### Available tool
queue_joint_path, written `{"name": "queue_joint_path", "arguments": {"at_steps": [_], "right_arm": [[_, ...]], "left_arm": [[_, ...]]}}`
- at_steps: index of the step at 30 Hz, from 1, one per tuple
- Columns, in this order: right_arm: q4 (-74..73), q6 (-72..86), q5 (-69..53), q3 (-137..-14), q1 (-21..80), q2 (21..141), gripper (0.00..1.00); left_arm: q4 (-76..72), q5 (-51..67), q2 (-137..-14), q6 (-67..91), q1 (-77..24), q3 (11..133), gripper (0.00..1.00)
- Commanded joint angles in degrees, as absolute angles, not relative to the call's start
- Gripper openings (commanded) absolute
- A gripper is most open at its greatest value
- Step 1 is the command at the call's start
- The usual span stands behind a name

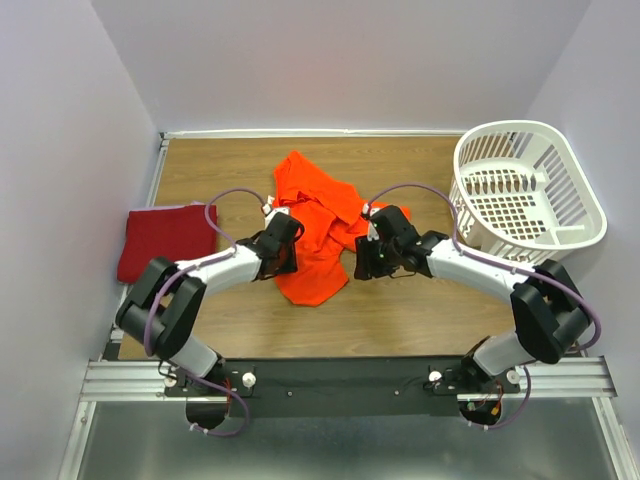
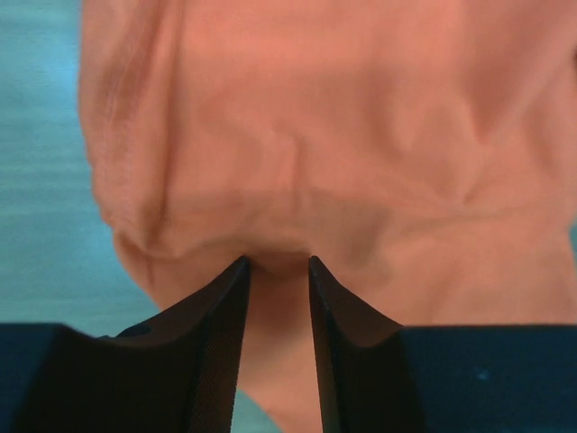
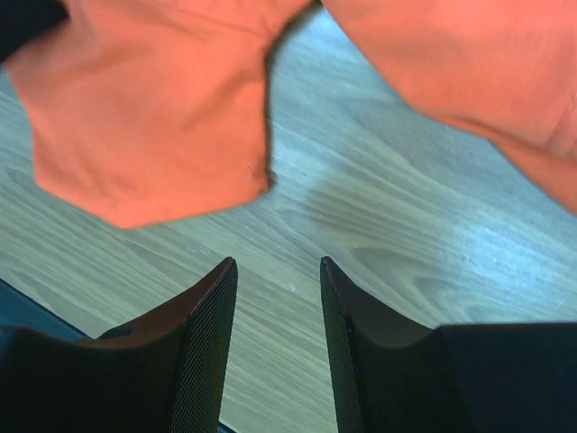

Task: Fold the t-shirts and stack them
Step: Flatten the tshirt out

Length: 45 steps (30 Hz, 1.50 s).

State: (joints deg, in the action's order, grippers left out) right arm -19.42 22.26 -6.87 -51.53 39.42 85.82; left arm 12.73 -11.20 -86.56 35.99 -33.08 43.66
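Note:
The orange-red t-shirt (image 1: 318, 215) lies crumpled in the middle of the wooden table (image 1: 400, 320). The dark crimson t-shirt (image 1: 165, 240) lies folded at the left edge. My left gripper (image 1: 290, 250) is on the orange shirt's left side. In the left wrist view its tips (image 2: 277, 263) press into the orange cloth (image 2: 343, 135), with a gap between the jaws and a small ridge of cloth bulging at the tips. My right gripper (image 1: 364, 262) hovers just right of the shirt. It stands open (image 3: 278, 263) over bare wood (image 3: 379, 207), a little short of the shirt's edge (image 3: 153, 126).
A white lattice laundry basket (image 1: 580, 190) stands at the back right of the table, close to the right arm's elbow. Walls close in the table on the left, back and right.

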Motion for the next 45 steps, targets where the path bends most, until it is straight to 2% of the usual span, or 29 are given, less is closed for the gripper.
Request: {"name": "queue_joint_path", "arguments": {"at_steps": [1,7,10,13,16,17,18,22,25,28,31,37,45], "right_arm": [[-19.86,21.62,-5.63,-49.66,39.73,83.67,0.49],[-19.78,21.27,-4.05,-48.78,39.73,83.06,0.49],[-19.60,21.10,-3.78,-48.78,39.73,83.23,0.49],[-19.78,21.01,-3.43,-48.87,39.73,82.97,0.49],[-19.78,20.57,-2.99,-48.52,39.73,81.83,0.49],[-19.78,20.57,-2.81,-48.34,39.73,81.65,0.49],[-19.78,20.39,-2.46,-48.25,39.73,81.30,0.49],[-19.60,20.13,-2.90,-48.08,39.73,80.86,0.49],[-19.60,20.04,-3.25,-47.90,39.73,80.77,0.49],[-19.43,19.86,-3.60,-47.81,39.73,80.77,0.49],[-19.34,20.04,-3.95,-47.46,39.73,80.77,0.49],[-19.16,20.57,-4.22,-46.32,39.73,79.54,0.49],[-19.16,21.09,-3.61,-44.82,39.73,77.52,0.49]], "left_arm": [[9.67,-13.97,-92.61,34.98,-31.91,47.28,0.41],[9.84,-15.90,-100.35,31.39,-27.69,55.26,0.40],[10.89,-16.87,-104.23,29.54,-25.14,61.68,0.43],[12.92,-18.10,-106.34,27.78,-23.29,67.21,0.52],[13.80,-18.81,-103.38,27.16,-23.20,68.03,0.64],[13.80,-18.20,-102.05,27.51,-23.29,67.33,0.71],[13.71,-17.76,-100.39,28.03,-23.47,66.37,0.73],[13.62,-17.06,-87.06,32.41,-24.43,55.42,0.74],[12.05,-15.47,-79.74,35.67,-24.35,45.93,0.80],[7.75,-10.39,-69.21,39.28,-23.47,37.66,0.85],[0.90,-7.74,-63.92,42.00,-22.50,30.88,0.87],[-9.92,-5.90,-63.80,44.03,-18.64,24.53,0.85],[-13.36,-2.11,-73.20,45.09,-17.49,26.63,0.83]]}}
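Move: The t-shirt's middle lies about 12 cm ahead of the left gripper and 9 cm to its right, some 2 cm lower; its near panel is centred about 5 cm to the gripper's right and level with it. The folded red shirt is roughly 28 cm to the left and 7 cm farther out. From the right gripper the t-shirt's middle is about 15 cm ahead, 8 cm left and 6 cm below. Push the left fingertips, half shut and low on the t-shirt's near panel, some 14 cm forward along the table, opening them towards the end. Then lift clear while drawing back about 12 cm and working left, and sink again, wide open, over the panel's near-left corner, wrist tipped up and turned some 15 degrees counter-clockwise. Let the right gripper, still half open, ease slightly right and back. ##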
